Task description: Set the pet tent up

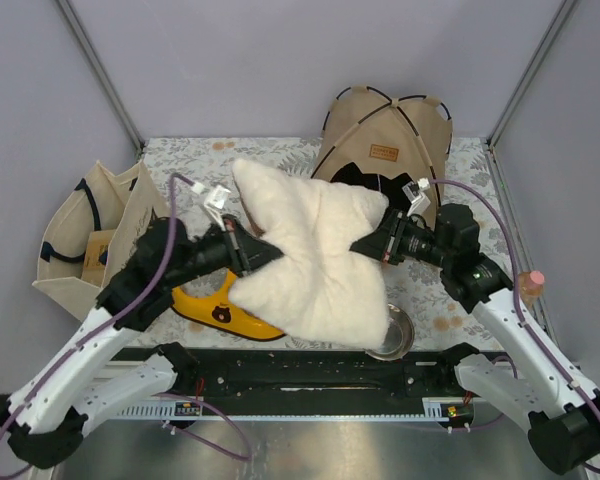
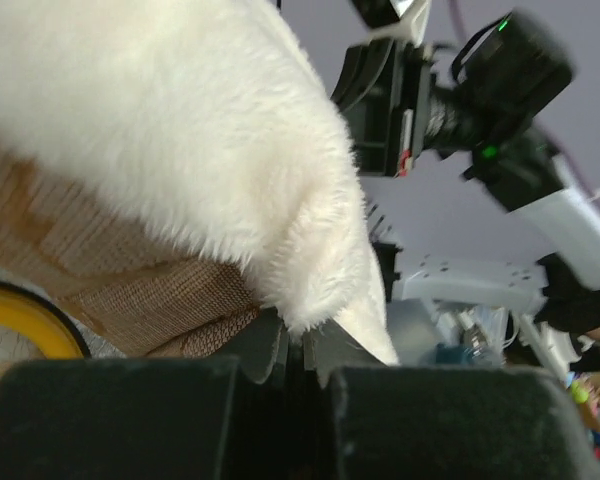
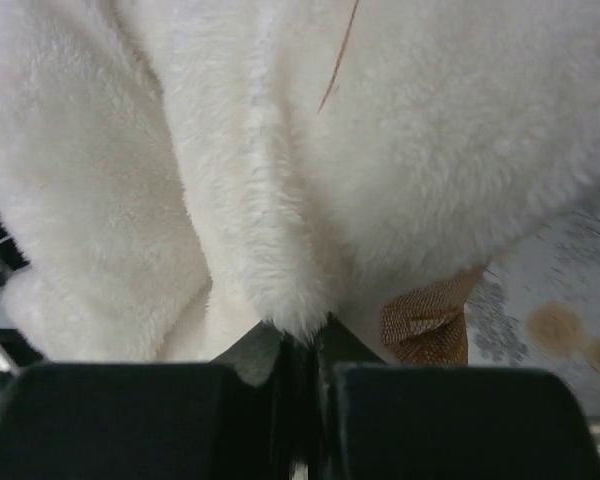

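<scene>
The tan pet tent [image 1: 385,140] stands at the back right of the table with thin black poles and a brown label patch, its opening facing forward. A white fluffy cushion [image 1: 315,255] hangs spread between both arms above the table. My left gripper [image 1: 250,255] is shut on the cushion's left edge; the left wrist view shows the fur [image 2: 210,150] pinched at the gripper [image 2: 302,345]. On the cushion's right edge my right gripper [image 1: 365,245] is shut too, with fur [image 3: 380,140] clamped at the gripper [image 3: 298,340]. The tent's floor is mostly hidden behind the cushion.
A cream tote bag [image 1: 90,235] with dark handles lies at the left. A yellow object [image 1: 220,310] sits under the cushion near the front. A small metal bowl [image 1: 392,335] rests at the front right. A small pink-capped bottle [image 1: 529,285] stands at the right edge.
</scene>
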`<state>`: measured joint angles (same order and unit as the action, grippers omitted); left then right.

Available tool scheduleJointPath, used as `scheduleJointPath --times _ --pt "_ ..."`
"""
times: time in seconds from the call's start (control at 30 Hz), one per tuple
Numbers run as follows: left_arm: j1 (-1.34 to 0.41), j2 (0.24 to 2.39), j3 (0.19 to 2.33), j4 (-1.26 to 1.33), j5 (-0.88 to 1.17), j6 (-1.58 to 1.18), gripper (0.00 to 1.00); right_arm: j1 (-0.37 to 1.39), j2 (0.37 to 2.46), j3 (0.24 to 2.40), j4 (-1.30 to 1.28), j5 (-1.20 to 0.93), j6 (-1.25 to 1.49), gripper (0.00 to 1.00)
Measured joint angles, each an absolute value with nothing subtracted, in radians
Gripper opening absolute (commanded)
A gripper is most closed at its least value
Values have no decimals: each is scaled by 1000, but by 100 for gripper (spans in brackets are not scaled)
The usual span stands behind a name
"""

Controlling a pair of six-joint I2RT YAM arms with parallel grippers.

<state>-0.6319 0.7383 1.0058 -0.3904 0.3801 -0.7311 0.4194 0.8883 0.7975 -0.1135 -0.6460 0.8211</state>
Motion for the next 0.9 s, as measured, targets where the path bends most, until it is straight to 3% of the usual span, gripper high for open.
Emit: scheduleJointPath --times 0.2,0.4,0.9 --pt "-918 927 1003 -392 124 -664 0 419 896 825 -430 -447 655 0" --pt "-1081 1243 1145 -427 -72 -594 0 419 939 813 -553 -249 578 0" --pt "-1106 1634 1519 -456 -167 -504 0 419 1016 818 -573 80 566 0"
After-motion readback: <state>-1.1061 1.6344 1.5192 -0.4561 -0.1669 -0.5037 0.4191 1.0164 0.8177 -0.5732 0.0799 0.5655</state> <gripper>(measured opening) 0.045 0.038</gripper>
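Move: The white mat is already pinched between both grippers, to be taken to the tent's opening. That opening lies about 17 cm ahead of the right gripper, 2 cm to its right and 15 cm lower. From the left gripper it is some 22 cm ahead, 22 cm right and 22 cm lower. The steel bowl sits 8 cm back, 5 cm right and 27 cm below the right gripper; the yellow bowl stand is 7 cm ahead, 10 cm left and 34 cm below the left one. Keep both grippers shut on the mat and carry it down and to the right towards the tent's opening. Bring the left gripper about 19 cm right and 11 cm down, easing forward once low, and tip its fingers downward. Lower the right gripper some 14 cm while going right less far and slightly forward, tipping its fingers down and swinging them clockwise, so the hands close on each other. ##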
